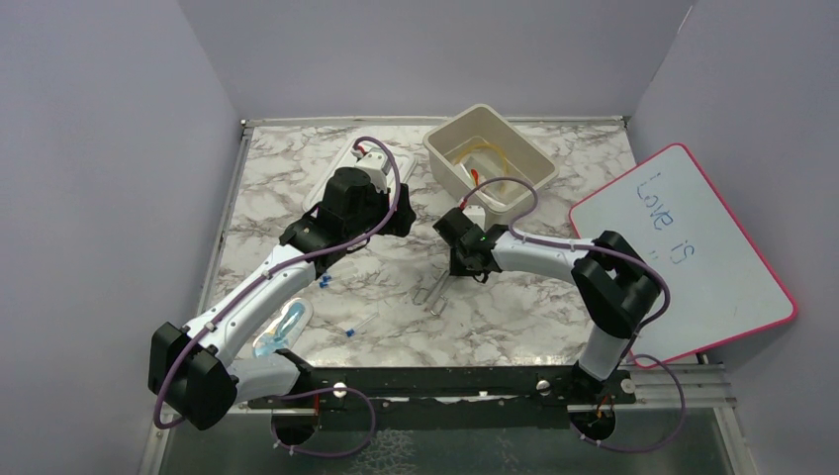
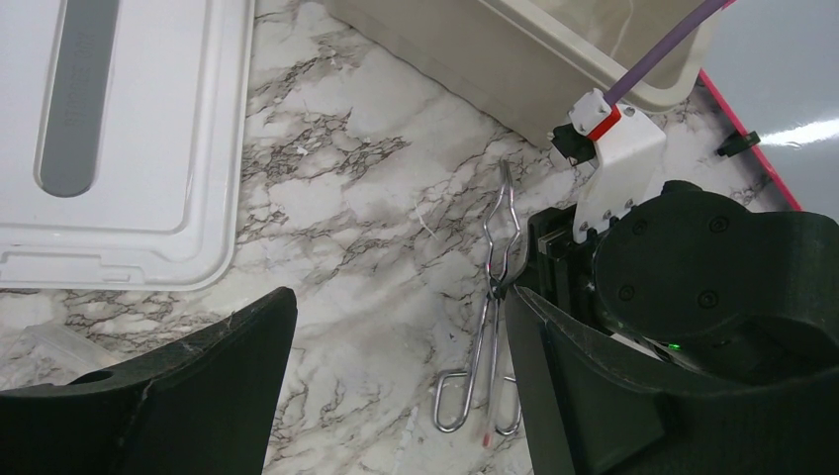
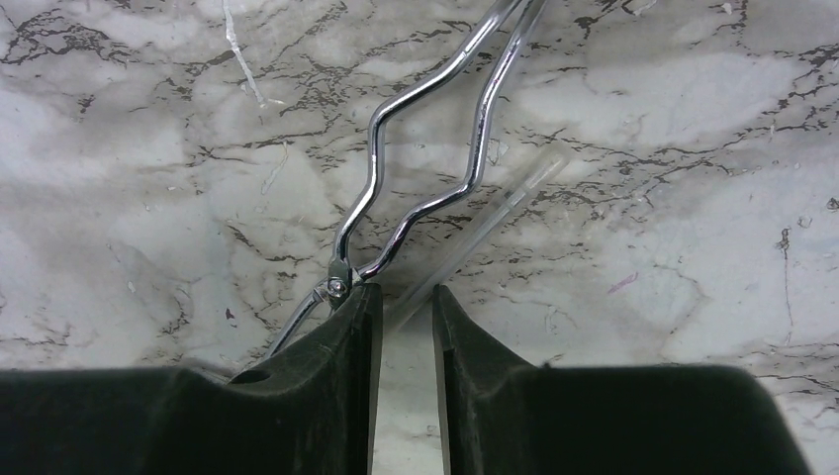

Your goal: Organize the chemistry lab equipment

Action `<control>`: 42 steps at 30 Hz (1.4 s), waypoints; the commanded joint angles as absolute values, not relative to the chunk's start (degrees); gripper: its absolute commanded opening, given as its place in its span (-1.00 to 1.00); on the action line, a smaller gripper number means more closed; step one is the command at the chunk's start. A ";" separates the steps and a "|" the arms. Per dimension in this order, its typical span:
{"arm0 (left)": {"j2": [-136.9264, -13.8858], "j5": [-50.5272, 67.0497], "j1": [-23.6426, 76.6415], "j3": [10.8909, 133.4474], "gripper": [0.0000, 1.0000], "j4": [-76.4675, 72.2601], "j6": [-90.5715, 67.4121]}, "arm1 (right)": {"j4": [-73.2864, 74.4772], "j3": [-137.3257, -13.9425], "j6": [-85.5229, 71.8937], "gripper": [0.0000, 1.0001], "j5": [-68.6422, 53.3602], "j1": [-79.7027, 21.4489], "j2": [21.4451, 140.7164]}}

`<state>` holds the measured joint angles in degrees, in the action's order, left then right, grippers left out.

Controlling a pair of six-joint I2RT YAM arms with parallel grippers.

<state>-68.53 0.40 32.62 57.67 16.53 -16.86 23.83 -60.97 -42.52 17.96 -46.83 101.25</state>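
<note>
Thin metal tongs (image 1: 433,293) (image 2: 495,297) (image 3: 425,168) lie flat on the marble table. A thin clear tube (image 3: 495,213) with a red end (image 2: 488,432) lies alongside them. My right gripper (image 1: 456,269) (image 3: 406,297) points down just over the tongs' pivot. Its jaws stand a narrow gap apart, with bare marble between them and the tube crossing the gap's mouth. My left gripper (image 1: 394,216) (image 2: 396,386) hovers wide open and holds nothing, left of the tongs. Amber tubing (image 1: 492,154) lies in the cream bin (image 1: 534,158).
A white lid (image 1: 341,170) (image 2: 119,139) lies at the back left, partly under my left arm. A clear packet (image 1: 282,328) and tiny blue-capped pieces (image 1: 324,282) sit near the left arm's base. The pink-edged whiteboard (image 1: 683,257) lies at the right.
</note>
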 commanded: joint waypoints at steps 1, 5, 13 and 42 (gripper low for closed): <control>-67.42 -0.14 32.26 57.22 0.60 16.32 -16.44 | 27.41 -60.14 -41.49 -0.45 19.24 -47.22 101.85; -67.43 -0.09 32.24 57.22 0.60 16.35 -16.46 | 28.30 -59.89 -39.61 -0.54 19.29 -47.25 100.73; -67.09 -0.13 32.17 57.13 0.59 16.35 -16.48 | 28.54 -59.27 -39.09 -0.87 18.14 -47.26 100.28; -65.96 -0.19 32.16 56.69 0.60 16.18 -16.70 | 26.24 -56.39 -53.56 -0.99 19.70 -46.26 84.92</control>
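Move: The clear tube lies on the table between and under the right fingertips, its middle about 2 cm back, 1 cm left and 1 cm below. The tongs lie close beside the tube, their pivot some 2 cm left and 1 cm ahead of the right hand; the bin's middle is roughly 24 cm ahead, 8 cm right and 4 cm up. From the left hand the tube is about 6 cm back, 8 cm right and 20 cm down. The right hand edges about 1 cm back, closes its fingertips on the clear tube and lifts some 4 cm. ##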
